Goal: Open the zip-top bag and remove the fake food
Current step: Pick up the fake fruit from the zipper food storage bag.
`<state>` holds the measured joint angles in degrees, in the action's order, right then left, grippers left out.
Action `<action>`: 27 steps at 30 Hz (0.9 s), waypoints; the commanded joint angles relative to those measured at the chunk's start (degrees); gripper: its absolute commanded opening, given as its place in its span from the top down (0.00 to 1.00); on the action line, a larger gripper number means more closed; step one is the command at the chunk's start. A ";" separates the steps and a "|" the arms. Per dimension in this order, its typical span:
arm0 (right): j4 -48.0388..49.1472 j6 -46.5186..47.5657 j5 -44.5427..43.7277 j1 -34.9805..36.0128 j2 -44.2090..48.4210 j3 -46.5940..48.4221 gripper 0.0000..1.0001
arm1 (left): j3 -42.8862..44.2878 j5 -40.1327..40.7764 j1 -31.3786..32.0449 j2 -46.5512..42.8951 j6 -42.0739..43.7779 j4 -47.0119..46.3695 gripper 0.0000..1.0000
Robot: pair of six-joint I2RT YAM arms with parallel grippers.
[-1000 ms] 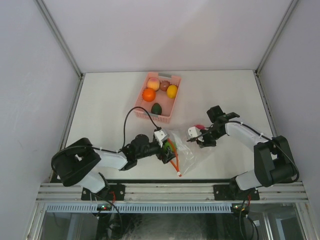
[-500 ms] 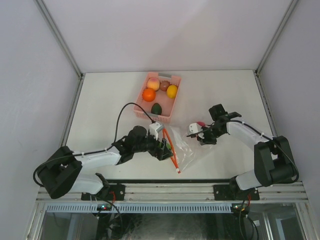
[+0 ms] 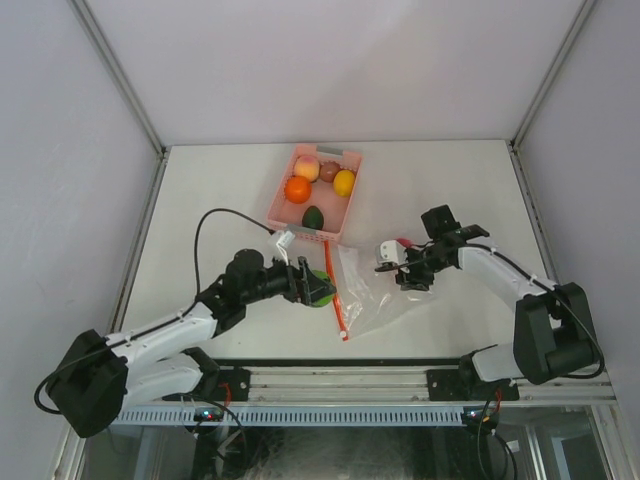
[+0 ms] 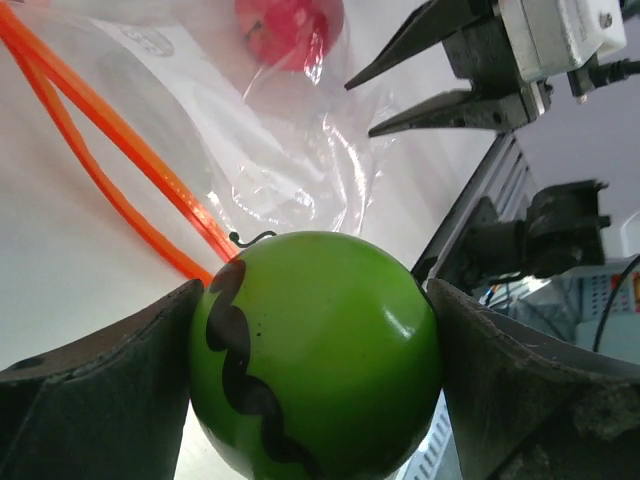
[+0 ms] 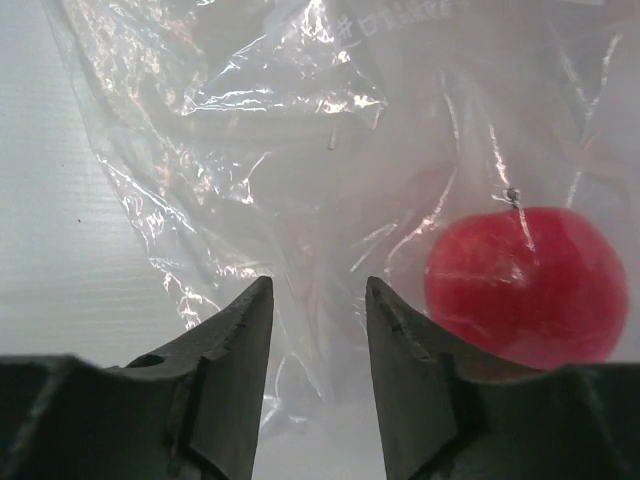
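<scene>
My left gripper [image 4: 315,290] is shut on a green fake fruit [image 4: 320,360] with a dark wavy stripe. It holds the fruit just left of the zip-top bag's orange zipper strip [image 3: 340,298], outside the bag. The clear zip-top bag [image 3: 368,292] lies crumpled on the table with its mouth open toward the left gripper. A red fake fruit [image 5: 520,285] is still inside it at the far end. My right gripper [image 5: 318,285] hovers over that end, jaws apart, with the bag film lying below the tips. It also shows in the top view [image 3: 388,268].
A pink slotted basket [image 3: 352,195] stands behind the bag and holds several fake fruits: orange [image 3: 297,189], yellow [image 3: 344,182], peach [image 3: 307,167], brown and dark green [image 3: 314,217]. The left arm's black cable loops over the table to the left. The frame rail runs along the near edge.
The left gripper has drawn back to the left, bringing the green fruit out of the bag mouth. The right gripper's jaws have parted and let go of the bag.
</scene>
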<state>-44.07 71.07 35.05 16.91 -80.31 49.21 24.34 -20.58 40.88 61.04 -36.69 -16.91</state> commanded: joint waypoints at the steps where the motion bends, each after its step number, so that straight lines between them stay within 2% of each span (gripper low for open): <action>1: 1.71 -1.21 2.70 -1.00 4.60 0.21 0.53 | -0.72 -1.97 -1.89 -3.34 -7.70 -5.32 0.89; 3: 1.75 -1.13 3.55 -1.68 5.89 0.06 0.44 | -0.05 -1.68 -1.90 -4.14 -9.26 -5.19 0.89; 5: 1.84 -1.37 4.12 -2.38 7.15 0.01 0.40 | 0.73 -1.89 -2.03 -4.95 -10.37 -5.11 0.89; 12: 2.05 -2.66 8.17 -3.54 13.17 0.44 0.37 | 2.03 0.48 -2.04 -5.51 -15.78 -7.95 0.93; 20: 2.92 -7.70 20.95 -3.37 20.92 4.14 0.36 | 4.68 0.70 -2.04 -0.09 -26.15 -14.48 0.94; 24: 4.91 -11.82 28.74 -3.29 21.88 7.03 0.18 | 6.36 1.97 -2.04 1.52 -30.71 -16.38 0.95; 27: 5.34 -18.96 34.39 -2.46 18.79 12.98 0.16 | 7.58 3.14 -1.96 2.88 -33.77 -17.55 0.95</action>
<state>-42.15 61.47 57.93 13.58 -59.48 54.81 27.16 -19.38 39.18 63.02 -64.01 -28.49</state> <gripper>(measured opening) 0.838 0.886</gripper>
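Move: The left hand already holds the green melon; the pink basket lies about 23 cm ahead of that hand, level sideways and some 7 cm lower. The avocado in it is about 18 cm ahead and 1 cm left, and the bag's red zip strip is level ahead, 4 cm right and 10 cm below. From the right hand, the red apple inside the bag lies about 7 cm ahead, 1 cm left and slightly lower. Right hand rises some 16 cm above the bag, opening wide; left lifts the held melon about 7 cm. ##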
